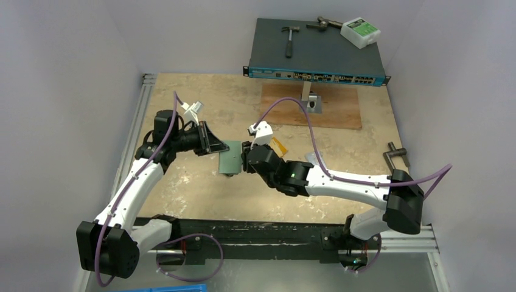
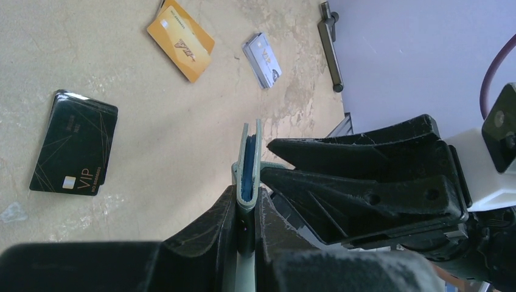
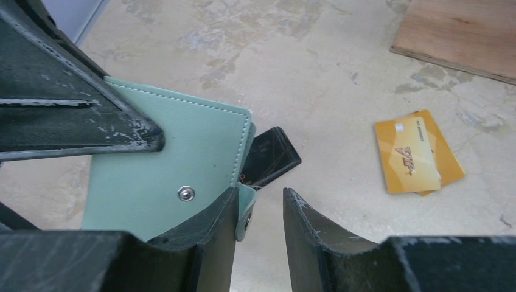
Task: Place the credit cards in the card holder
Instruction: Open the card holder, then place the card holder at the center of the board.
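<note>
My left gripper [image 2: 246, 198] is shut on the teal card holder [image 2: 249, 159] and holds it roughly flat above the table; in the top view the left gripper [image 1: 214, 146] grips the holder [image 1: 230, 159] by its left side. My right gripper [image 3: 258, 210] is open, and the holder's snap tab [image 3: 246, 214] lies against the inner face of its left finger [image 3: 213, 231]. The holder's teal face [image 3: 164, 152] fills the left of the right wrist view. An orange credit card [image 2: 181, 40] and a silver credit card [image 2: 263, 59] lie flat on the table. The orange card [image 3: 409, 153] is right of my right gripper.
A thick black rounded rectangle [image 2: 74, 143] lies on the table below the holder. A network switch [image 1: 316, 52] carrying tools stands at the back, with a wooden board [image 1: 328, 109] in front of it. A dark metal handle [image 1: 395, 155] sits at the right edge.
</note>
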Robot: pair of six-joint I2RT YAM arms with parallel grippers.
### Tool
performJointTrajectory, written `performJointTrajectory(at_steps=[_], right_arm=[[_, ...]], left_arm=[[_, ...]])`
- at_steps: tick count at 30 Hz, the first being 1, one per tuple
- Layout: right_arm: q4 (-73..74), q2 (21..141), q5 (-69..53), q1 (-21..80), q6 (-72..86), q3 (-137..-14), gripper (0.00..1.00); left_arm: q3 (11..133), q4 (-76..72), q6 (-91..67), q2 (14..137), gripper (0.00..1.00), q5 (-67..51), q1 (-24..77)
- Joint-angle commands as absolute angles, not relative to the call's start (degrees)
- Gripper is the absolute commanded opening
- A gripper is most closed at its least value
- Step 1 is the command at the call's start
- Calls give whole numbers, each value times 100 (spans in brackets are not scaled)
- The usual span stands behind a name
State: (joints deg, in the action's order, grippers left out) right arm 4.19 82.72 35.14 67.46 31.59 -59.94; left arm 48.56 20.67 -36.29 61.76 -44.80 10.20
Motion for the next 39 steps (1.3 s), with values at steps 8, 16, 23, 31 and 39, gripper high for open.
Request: performJointTrajectory(at_steps=[8, 16, 23, 31, 39], right_arm=[[347, 7994, 3483, 6629, 3419, -5912, 12], [611, 7560, 3279, 6548, 3881, -5525, 0], [1306, 6984, 2717, 6504, 4325, -4787, 0], [1883, 6941, 2197, 6504, 4780, -4498, 0], [1705, 7406, 1397, 6495, 4793, -5483, 0]], left_arm=[[5118, 1812, -3726, 6115, 0, -4753, 1020], [5100, 1883, -3409, 6229, 35, -4630, 1020], [5357, 2703, -1944, 6983, 75, -4070, 1125], [5747, 3207, -494, 7226, 82, -3598, 1849], [6138, 3810, 250, 7150, 83, -3868, 2396]])
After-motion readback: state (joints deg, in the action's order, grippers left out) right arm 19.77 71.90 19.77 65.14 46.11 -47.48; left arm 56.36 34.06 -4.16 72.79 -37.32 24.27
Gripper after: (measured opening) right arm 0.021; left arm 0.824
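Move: The right hand's partly open fingers are at the clasp strap, about 1 cm to their left; the card holder's middle lies some 4 cm left, level ahead and in height. The left hand already grips the holder, whose middle is roughly 3 cm back and 2 cm right of it. About 18 cm below the right hand, the black cards lie some 6 cm left and level ahead, the gold cards 11 cm right and 6 cm farther out. Almost in place at first, the right fingers shut on the clasp strap beside the left gripper; only then does the left hand open wide and let go. The right hand draws the holder back, right and down, roughly 7 cm each way, tipping about 20 degrees downward, while the emptied left sinks some 6 cm, then swings back and to its right, turning clockwise. ##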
